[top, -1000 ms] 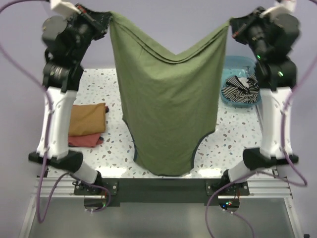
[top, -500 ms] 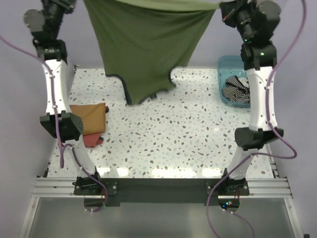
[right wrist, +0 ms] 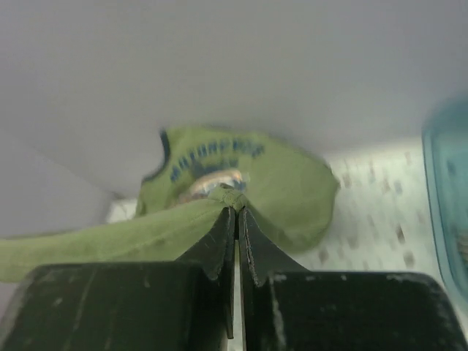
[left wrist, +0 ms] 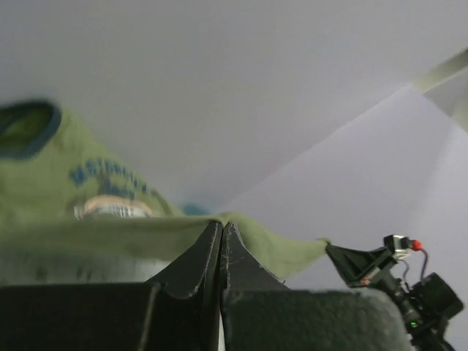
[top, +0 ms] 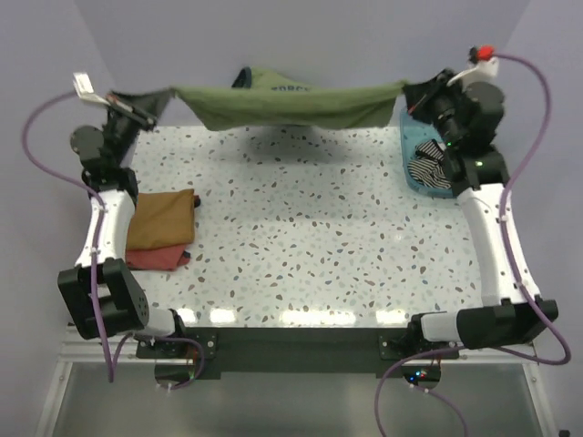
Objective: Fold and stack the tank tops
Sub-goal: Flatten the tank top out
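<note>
The olive-green tank top hangs stretched well above the table, its printed chest side and navy trim billowing toward the back wall. My left gripper is shut on its left corner and my right gripper is shut on its right corner. From the left wrist, the green cloth runs past the closed fingers. The right wrist shows a fold of the cloth pinched at the tips. The striped tank top lies crumpled in the blue bin.
A blue bin stands at the back right under my right arm. Folded mustard and rust-red garments are stacked at the left edge of the speckled table.
Both arms came down from high near the camera, still well above the table. The hanging olive top went from dangling over the table to stretched in the air, its lower part billowing toward the back.
</note>
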### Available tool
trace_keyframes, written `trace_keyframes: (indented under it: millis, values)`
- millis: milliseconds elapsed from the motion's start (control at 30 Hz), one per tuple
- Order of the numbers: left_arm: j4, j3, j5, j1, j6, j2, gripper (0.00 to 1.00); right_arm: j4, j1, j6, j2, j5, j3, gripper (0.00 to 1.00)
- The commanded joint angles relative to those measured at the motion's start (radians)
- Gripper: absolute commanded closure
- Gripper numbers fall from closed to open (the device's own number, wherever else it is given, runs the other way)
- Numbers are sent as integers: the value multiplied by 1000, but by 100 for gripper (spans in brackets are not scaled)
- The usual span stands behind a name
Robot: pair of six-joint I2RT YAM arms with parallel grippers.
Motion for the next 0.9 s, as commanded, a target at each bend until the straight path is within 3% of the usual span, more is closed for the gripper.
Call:
trace_keyframes:
  millis: [0, 67, 133, 167, 300, 467, 867]
  values:
    - [-179, -334, 29, -21, 88, -183, 100, -151, -5, 30, -41, 24, -293, 100]
    - [-388, -574, -75, -42, 122, -343, 100, -181, -6, 73, -85, 19, -499, 100]
    - [-467, -742, -144, -109, 172, -457, 100, -247, -5, 93, -120, 40, -614, 100]
    - [-647, -755, -170, -131, 214, -477, 100, -273, -6, 94, -129, 53, -717, 100]
    - [-882, -818, -224, -189, 350, -556, 100, -362, -41, 105, -200, 45, -904, 100]
    - [-1156, -815, -264, -200, 469, -602, 100, -468, -84, 101, -198, 24, -977, 100]
    - [-1359, -881, -240, -205, 565, -709, 100, -698, -161, 139, -214, 56, -916, 100]
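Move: Both hands hold the tank top's hem corners high up. The left hand's laying-down spot on the near table is about 22 cm back, 5 cm right and 45 cm below; the folded stack is about 12 cm back, 9 cm left and 43 cm below. The right hand's spot is about 22 cm back, 5 cm right and 46 cm below; the blue bin is some 7 cm ahead, 15 cm right and 43 cm below. Both hands, still pinching the hem, swoop down over 40 cm and back about 22 cm, fingers tipping down. ##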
